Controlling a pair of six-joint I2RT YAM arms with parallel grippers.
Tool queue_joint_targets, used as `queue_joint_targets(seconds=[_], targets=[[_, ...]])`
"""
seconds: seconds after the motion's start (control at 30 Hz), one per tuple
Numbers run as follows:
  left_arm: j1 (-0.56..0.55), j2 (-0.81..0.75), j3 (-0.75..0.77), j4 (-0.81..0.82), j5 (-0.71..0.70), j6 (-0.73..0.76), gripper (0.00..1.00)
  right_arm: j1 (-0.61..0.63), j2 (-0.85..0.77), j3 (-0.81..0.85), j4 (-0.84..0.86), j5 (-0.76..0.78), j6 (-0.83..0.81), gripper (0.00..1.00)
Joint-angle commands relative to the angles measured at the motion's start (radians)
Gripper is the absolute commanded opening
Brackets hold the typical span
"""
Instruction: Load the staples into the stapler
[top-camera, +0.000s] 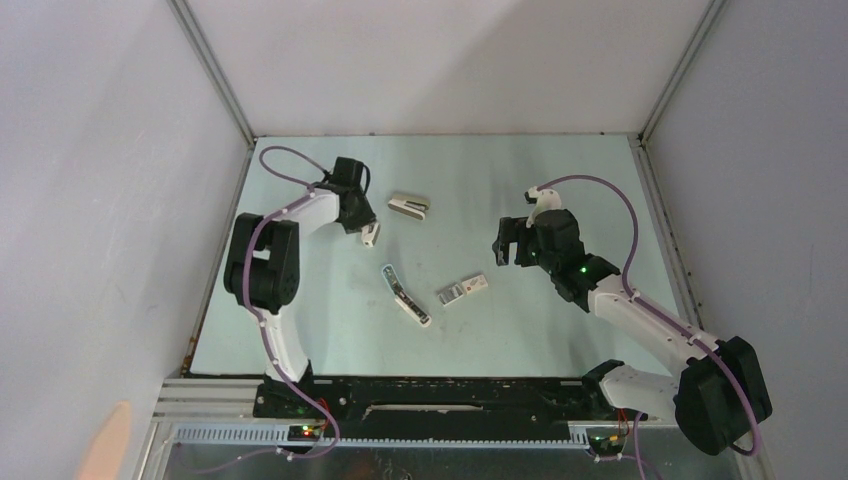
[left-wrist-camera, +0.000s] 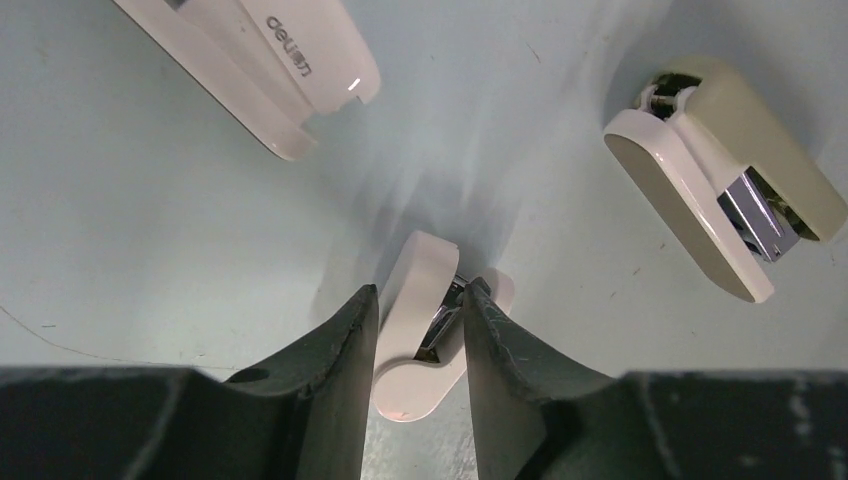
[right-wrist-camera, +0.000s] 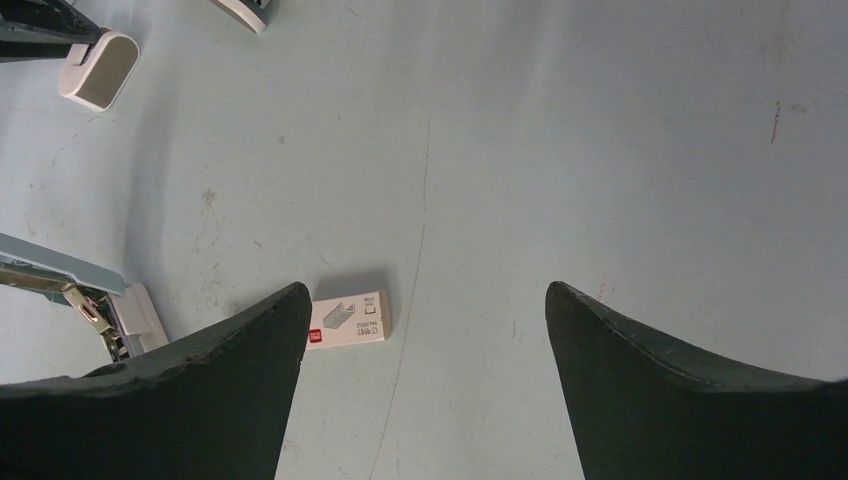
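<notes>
The stapler (top-camera: 405, 295), slim and pale bluish, lies opened out at the table's middle; its hinged end shows in the right wrist view as the stapler (right-wrist-camera: 85, 290). The staples, a small white box (top-camera: 462, 290), lie just to its right. In the right wrist view the box (right-wrist-camera: 348, 320) sits beside the left fingertip of my right gripper (right-wrist-camera: 425, 300). This gripper (top-camera: 510, 245) hovers wide open and holds nothing. My left gripper (left-wrist-camera: 422, 288) is at the back left, its fingers pressed on both sides of a small white stub (left-wrist-camera: 410, 385). It is apart from the stapler.
A beige wedge-shaped stapler (left-wrist-camera: 720, 170) (top-camera: 410, 205) lies to the right of the left gripper. A white wedge stapler marked "deli" (left-wrist-camera: 290, 60) lies ahead of it to the left. Grey walls enclose the pale green table (top-camera: 560, 330).
</notes>
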Motion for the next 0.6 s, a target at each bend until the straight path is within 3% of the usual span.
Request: queue_joint_targets(seconds=[0.0,0.17,0.37,0.57], targets=[[-0.009,-0.036,-0.008,-0.002,-0.006,-0.001,0.41,0.004,0.000,0.003,0.046,-0.008,0.013,0.89],[-0.011,-0.039,-0.014,0.009,0.017,-0.001,0.35,0.004,0.003,0.003,0.046,-0.008,0.013,0.89],[-0.012,-0.083,-0.039,0.026,0.014,0.009,0.06,0.003,0.016,0.003,0.055,-0.023,0.014,0.89],[-0.029,-0.135,-0.068,0.065,0.001,0.037,0.00,-0.003,0.043,0.004,0.079,-0.072,0.019,0.89]])
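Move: The small stapler sits right at the left hand's open fingers, its middle roughly 2 cm back and 1 cm lower, between the two tips. The beige stapler lies about 6 cm ahead and 9 cm to the right of the hand, the white stapler some 7 cm ahead and 7 cm left, the opened stapler about 15 cm back and 8 cm right. From the right hand, the small stapler is roughly 26 cm left and 9 cm ahead, some 12 cm below. Keep the left gripper low over the small stapler, easing it only a hair to the right, then shut the half-open fingers almost fully so they pinch the stapler's left-hand arm. Once closed, draw the hand back about 1 cm and barely up, away from the beige and white staplers, with no real turn of the wrist. ##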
